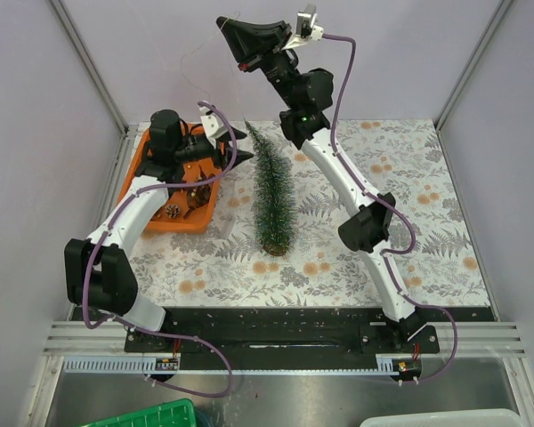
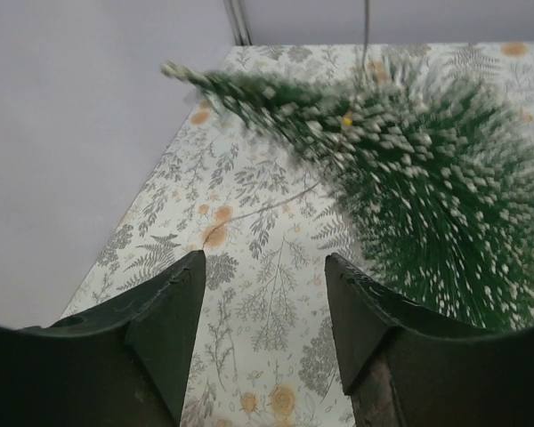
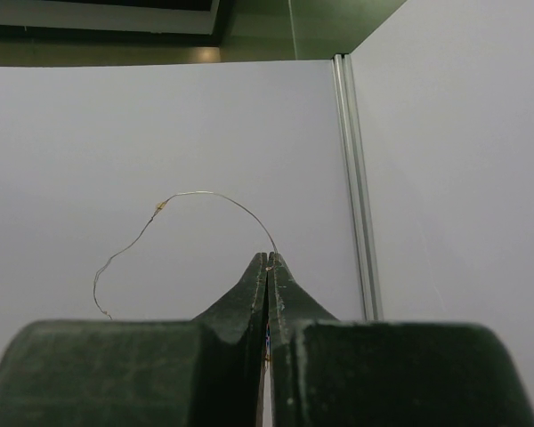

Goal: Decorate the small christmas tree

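Note:
The small christmas tree (image 1: 272, 191) stands upright on its brown base in the middle of the floral mat. In the left wrist view its frosted bristles (image 2: 436, 187) fill the right side. My left gripper (image 1: 238, 134) hovers just left of the tree's tip, open and empty (image 2: 265, 260). My right gripper (image 1: 222, 22) is raised high above the back of the table. It is shut (image 3: 268, 258) on a thin wire light string (image 3: 214, 196) that arcs up and to the left. A thin strand (image 2: 267, 206) also lies across the mat beside the tree.
An orange tray (image 1: 139, 169) with small brown and gold ornaments (image 1: 173, 211) sits at the back left, under my left arm. Grey walls close in the left, back and right. The floral mat (image 1: 409, 178) covers the table.

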Available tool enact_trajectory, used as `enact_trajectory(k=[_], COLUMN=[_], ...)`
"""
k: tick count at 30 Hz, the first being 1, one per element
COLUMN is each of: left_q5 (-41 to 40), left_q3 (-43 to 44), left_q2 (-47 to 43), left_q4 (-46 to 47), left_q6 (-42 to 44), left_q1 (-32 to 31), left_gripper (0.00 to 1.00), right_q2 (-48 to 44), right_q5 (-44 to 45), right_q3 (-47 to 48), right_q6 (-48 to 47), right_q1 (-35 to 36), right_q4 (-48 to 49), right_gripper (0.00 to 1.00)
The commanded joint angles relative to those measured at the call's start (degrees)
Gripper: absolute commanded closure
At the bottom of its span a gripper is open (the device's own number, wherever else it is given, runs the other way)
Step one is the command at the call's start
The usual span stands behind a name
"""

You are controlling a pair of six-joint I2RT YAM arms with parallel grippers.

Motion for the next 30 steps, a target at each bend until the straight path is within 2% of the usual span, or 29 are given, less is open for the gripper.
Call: enact_trajectory(k=[1, 3, 4, 8, 11, 16, 20, 22, 25, 26, 27, 30], left_q5=[6.1, 6.2, 5.3, -4.4, -8.4, -11.5, -10.0, -12.2, -19.7, -22.1, -23.9, -26.9], left_q3=[1.8, 1.3, 0.3, -4.1, -2.7, -3.1, -3.6, -3.2, -1.9, -1.4, -0.6, 0.1], left_q2=[-3.4, -4.6, -5.3, -5.9, -4.3, -3.9, -3.5, -3.0, -1.8, -1.4, -0.9, -0.1], left_q4=[-10.3, -14.1, -13.1, 7.2, 12.2, 15.3, 14.4, 15.3, 16.2, 15.6, 15.0, 14.2], left_q6=[13.5, 16.3, 14.6, -0.3, -6.6, -8.3, -7.1, -8.2, -12.3, -12.5, -12.6, -14.2], left_q1=[-0.1, 0.0, 0.0, 0.1, 0.1, 0.0, 0.0, 0.0, 0.0, 0.1, 0.1, 0.4], left_gripper=[0.4, 0.4, 0.4, 0.43, 0.45, 0.49, 0.52, 0.61, 0.91, 0.97, 1.0, 1.0], right_q2=[-1.1, -1.2, -1.3, -1.3, -1.6, -1.7, -1.2, -0.7, -0.5, -0.4, -0.2, 0.3], right_q5=[-2.4, -2.6, -2.7, -3.1, -3.4, -3.4, -2.4, -1.8, -1.1, -0.5, 0.3, 2.3], right_q3=[2.0, 2.0, 2.1, 2.1, 1.3, 1.3, 2.5, 2.8, 2.8, 2.7, 2.7, 2.9], right_q6=[-0.3, -0.3, -0.3, -0.2, 0.3, -0.5, -1.1, -2.1, -4.5, -5.8, -7.1, -10.3], right_q1=[1.5, 1.9, 2.2, 3.5, 3.9, 4.1, 3.9, 3.9, 3.5, 3.2, 3.0, 2.4], right_q4=[0.1, 0.0, 0.0, -0.1, 0.4, -0.3, -0.8, -1.3, -1.6, -1.8, -2.2, -2.1], right_gripper=[1.0, 1.0, 1.0, 1.0, 1.0, 1.0, 1.0, 1.0, 1.0, 1.0, 1.0, 1.0])
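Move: The left hand, open, has the loose wire strand about 4 cm ahead of it, level sideways and barely 1 cm higher. The tree tip is roughly 4 cm ahead, 3 cm right and 4 cm above; the tree's middle about 4 cm back, 7 cm right and 13 cm lower; the orange basket about 13 cm ahead, 24 cm left and 28 cm lower. From the right hand that strand hangs about 26 cm straight below. The left fingers close fully on the thin wire beside the tree tip: after a dip of about 2 cm back and down, the left hand swings forward and up, then forward and left at the end, turning counter-clockwise some 20 degrees. The right hand, keeping its pinch on the wire high above, goes about 4 cm back and left, then eases slightly forward. ##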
